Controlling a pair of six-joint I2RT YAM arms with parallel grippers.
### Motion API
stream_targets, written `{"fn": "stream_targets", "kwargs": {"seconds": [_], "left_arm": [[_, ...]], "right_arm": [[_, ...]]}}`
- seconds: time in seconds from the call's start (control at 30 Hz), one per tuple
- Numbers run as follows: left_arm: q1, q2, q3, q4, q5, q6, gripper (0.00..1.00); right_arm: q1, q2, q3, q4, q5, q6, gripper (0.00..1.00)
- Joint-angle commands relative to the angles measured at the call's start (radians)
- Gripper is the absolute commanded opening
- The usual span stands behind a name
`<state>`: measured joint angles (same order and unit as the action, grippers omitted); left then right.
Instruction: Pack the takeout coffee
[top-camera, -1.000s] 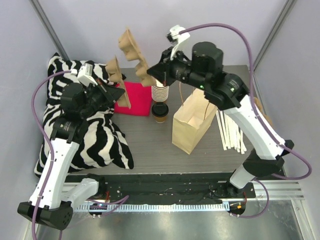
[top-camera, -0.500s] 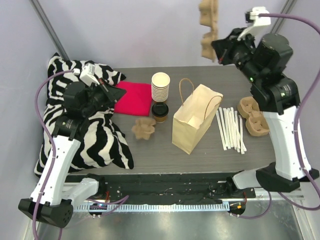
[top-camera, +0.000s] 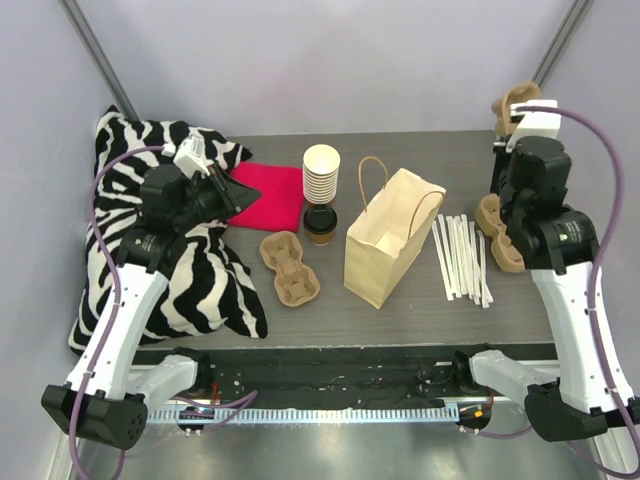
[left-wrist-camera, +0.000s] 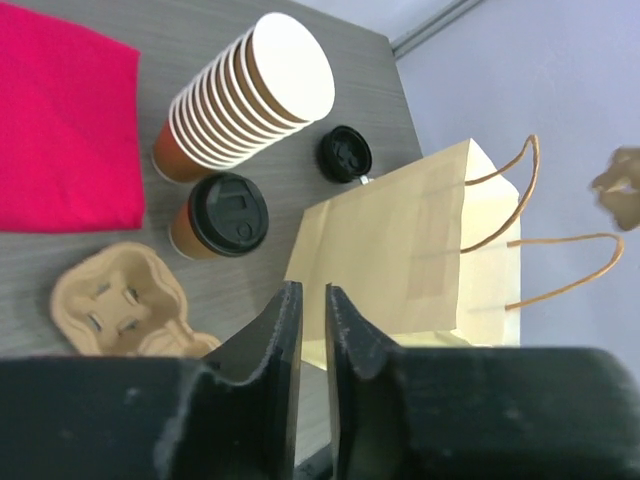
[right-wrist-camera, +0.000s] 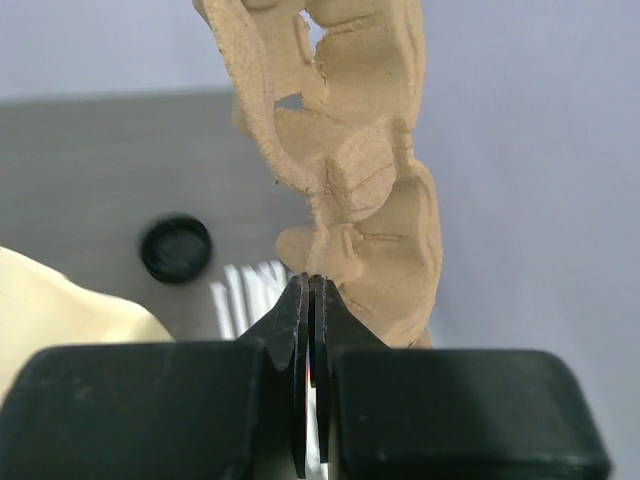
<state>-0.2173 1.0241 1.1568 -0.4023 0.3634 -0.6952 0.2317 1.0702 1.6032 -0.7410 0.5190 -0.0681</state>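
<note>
The takeout coffee, a brown cup with a black lid, stands on the table between the stack of cream-white cups and the paper bag. The left wrist view shows the coffee ahead of my left gripper. The jaws of that gripper stand a narrow gap apart with nothing between them. It hovers over the zebra cushion's edge, left of the coffee. My right gripper is shut on the edge of a moulded cup carrier and holds that carrier high at the far right.
A second cup carrier lies flat just left of the coffee. A pink cloth and zebra cushion are to the left. A loose black lid is behind the bag. White sticks and more carriers lie to the right.
My right arm swung from the middle to the far right, carrying a cup carrier. Another carrier came down onto the table beside the coffee. My left jaws parted slightly.
</note>
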Motion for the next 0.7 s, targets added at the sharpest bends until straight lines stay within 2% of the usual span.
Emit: {"fn": "stream_targets", "kwargs": {"seconds": [0.0,0.07,0.2,0.33,0.47,0.67], "left_arm": [[0.006,0.028,-0.011,0.025,0.075,0.000,0.28],[0.006,0.036,-0.005,0.028,0.081,-0.003,0.35],[0.007,0.056,0.014,0.019,0.097,0.014,0.46],[0.012,0.045,0.003,0.010,0.088,0.043,0.58],[0.030,0.057,-0.022,-0.018,0.092,0.046,0.69],[0.084,0.093,-0.048,-0.043,0.158,0.045,0.73]], "right_arm": [[-0.078,0.005,-0.121,-0.075,0.086,-0.067,0.01],[-0.150,0.063,-0.138,-0.133,0.027,-0.050,0.01],[-0.380,0.217,-0.109,-0.233,-0.164,-0.068,0.01],[-0.430,0.293,-0.129,-0.206,-0.269,-0.177,0.01],[-0.434,0.346,-0.178,-0.146,-0.251,-0.211,0.01],[-0.436,0.407,-0.224,-0.064,-0.225,-0.222,0.01]]}}
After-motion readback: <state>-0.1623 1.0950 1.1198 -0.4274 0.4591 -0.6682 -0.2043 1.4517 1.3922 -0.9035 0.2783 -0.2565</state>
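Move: The right hand, pinching one cup carrier, is above and left of the carrier pile, whose middle is about 5 cm ahead, 10 cm right and 34 cm below. The straws lie roughly beneath that hand; the paper bag stands some 17 cm to its left and level ahead. From the left hand, the freed cup carrier is about 5 cm right, level ahead, 26 cm below, and the lidded coffee roughly 8 cm ahead and 12 cm right. Down fast by some 23 cm, the right hand swings about 10 cm to its right early on, then drops almost straight towards the carrier pile, tipping its fingers down about 45 degrees and slowing at the end. It keeps its pinch on the carrier's edge. Meanwhile the left hand sinks about 4 cm above the freed carrier, its nearly shut fingers spreading wide. ##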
